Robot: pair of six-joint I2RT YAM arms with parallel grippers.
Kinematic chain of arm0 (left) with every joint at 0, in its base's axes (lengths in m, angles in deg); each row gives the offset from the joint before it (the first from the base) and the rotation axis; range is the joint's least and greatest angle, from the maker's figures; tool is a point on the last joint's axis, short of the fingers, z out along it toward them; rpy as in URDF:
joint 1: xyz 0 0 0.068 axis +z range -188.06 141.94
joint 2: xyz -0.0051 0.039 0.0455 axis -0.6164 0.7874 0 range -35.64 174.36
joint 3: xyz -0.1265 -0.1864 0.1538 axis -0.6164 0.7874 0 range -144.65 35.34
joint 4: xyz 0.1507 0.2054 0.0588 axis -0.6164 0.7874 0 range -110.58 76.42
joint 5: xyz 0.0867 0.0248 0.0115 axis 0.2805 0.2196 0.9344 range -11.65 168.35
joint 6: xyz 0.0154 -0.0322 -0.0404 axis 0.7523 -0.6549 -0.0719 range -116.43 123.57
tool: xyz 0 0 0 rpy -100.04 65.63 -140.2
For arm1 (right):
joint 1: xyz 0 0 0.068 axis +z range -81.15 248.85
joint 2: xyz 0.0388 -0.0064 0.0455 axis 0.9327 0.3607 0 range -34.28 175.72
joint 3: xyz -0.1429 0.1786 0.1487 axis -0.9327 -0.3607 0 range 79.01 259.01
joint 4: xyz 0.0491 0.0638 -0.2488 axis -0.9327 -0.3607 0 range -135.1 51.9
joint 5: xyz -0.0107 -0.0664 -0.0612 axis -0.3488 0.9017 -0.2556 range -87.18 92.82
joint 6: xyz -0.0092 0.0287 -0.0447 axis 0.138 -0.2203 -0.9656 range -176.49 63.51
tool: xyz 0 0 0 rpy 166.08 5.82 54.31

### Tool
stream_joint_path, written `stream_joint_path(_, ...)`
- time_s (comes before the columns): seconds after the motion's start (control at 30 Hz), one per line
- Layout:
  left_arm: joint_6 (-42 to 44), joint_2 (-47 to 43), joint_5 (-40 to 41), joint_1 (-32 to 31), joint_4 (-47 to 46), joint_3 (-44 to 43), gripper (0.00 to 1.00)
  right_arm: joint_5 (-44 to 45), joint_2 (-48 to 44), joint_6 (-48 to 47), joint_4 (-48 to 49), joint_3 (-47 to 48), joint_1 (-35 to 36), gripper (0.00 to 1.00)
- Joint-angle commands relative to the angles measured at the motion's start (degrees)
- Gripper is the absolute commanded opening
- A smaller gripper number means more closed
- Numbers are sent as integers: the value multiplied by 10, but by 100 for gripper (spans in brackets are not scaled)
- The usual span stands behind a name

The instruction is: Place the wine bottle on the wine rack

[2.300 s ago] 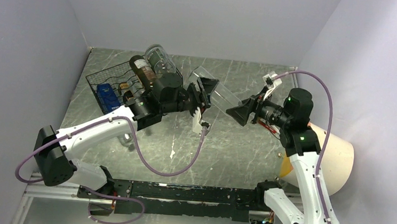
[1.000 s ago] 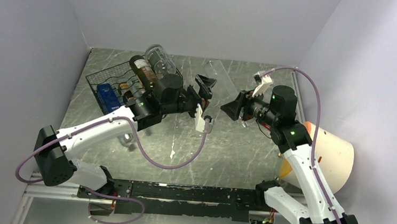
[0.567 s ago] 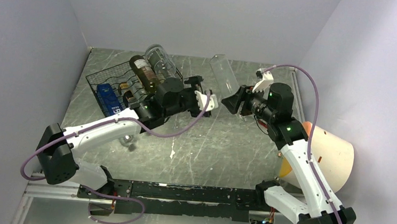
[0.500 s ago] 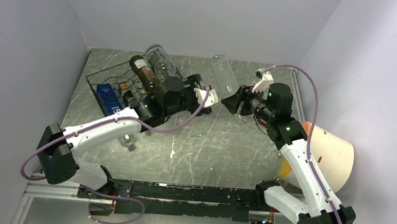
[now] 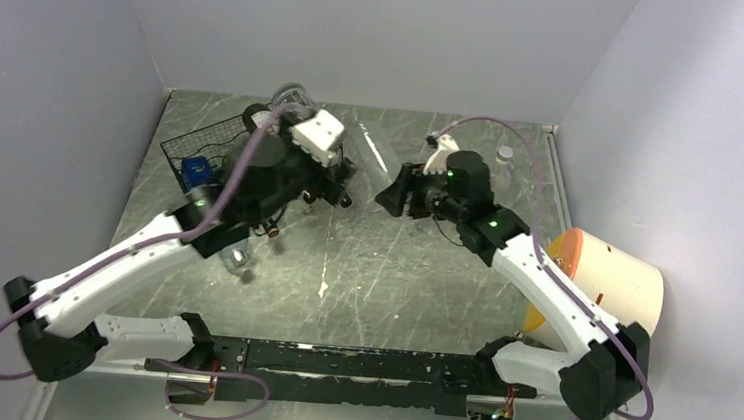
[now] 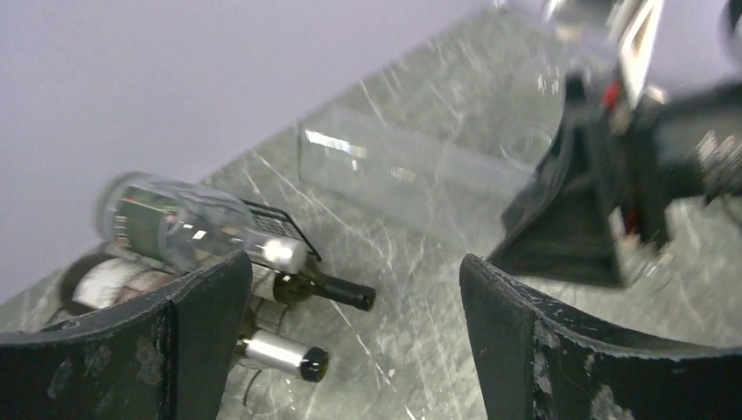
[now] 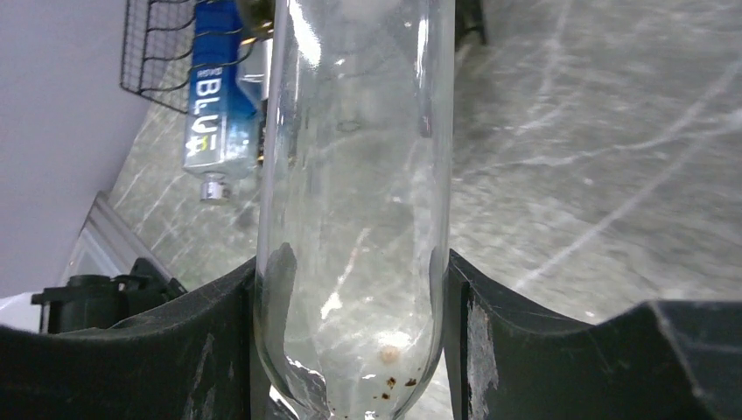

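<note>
A clear glass wine bottle (image 5: 364, 152) hangs above the table with my right gripper (image 5: 396, 188) shut on its base end; in the right wrist view the bottle (image 7: 354, 175) fills the gap between both fingers (image 7: 499, 341). The black wire wine rack (image 5: 193, 141) stands at the back left with a clear bottle (image 5: 291, 98), a brown bottle (image 5: 255, 118) and a blue bottle (image 5: 194, 169) on it. My left gripper (image 5: 330, 185) hovers between rack and held bottle. It is open with nothing between its fingers (image 6: 201, 341). The left wrist view shows the held bottle (image 6: 411, 171) ahead.
A cream and orange cone-shaped object (image 5: 608, 284) lies at the right edge. A small clear item (image 5: 501, 155) stands at the back right. Walls close in on three sides. The arms' mounting rail (image 5: 336, 361) runs along the near edge.
My left gripper let go of the clear bottle, then rose and swung left toward the rack. My right gripper carried the bottle left, toward the rack.
</note>
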Motion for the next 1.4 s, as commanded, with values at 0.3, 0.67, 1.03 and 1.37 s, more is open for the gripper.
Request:
stream_joint_path(0.3,-5,-190,83,-1,20,-62,93,188,205,49,134,203,232,0)
stream_joint_path(0.67,-27,-218,85,-2,85,-73,94,296,413,45,103,419,315,0)
stream_joint_path(1.03,-38,-241,109,-1,60,-46,95,318,587,30,72,575,325,5)
stream_joint_path(1.37,-31,-255,114,-2,40,-19,94,294,663,-8,50,665,325,15)
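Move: The right hand still grips the clear bottle. The free slot it is taken to, the middle of the rack, lies some 36 cm to its left, 10 cm ahead and 14 cm below. The brown bottle in the rack is about 27 cm left and 12 cm ahead; the blue bottle is around 40 cm left, about level fore and aft. Both lie some 15 cm below. From the left hand the slot is roughly 28 cm left, 10 cm ahead and 24 cm down. Sweeping left some 33 cm, the right hand carries the clear bottle to the rack, rising slightly at first, then sinking about 11 cm and reaching forward 5 cm over the slot, with its grip kept and the wrist rolling about 10 degrees. The empty left hand, already open, quickly clears the way up, left and a little back, about 20 cm in all, then eases farther left. ##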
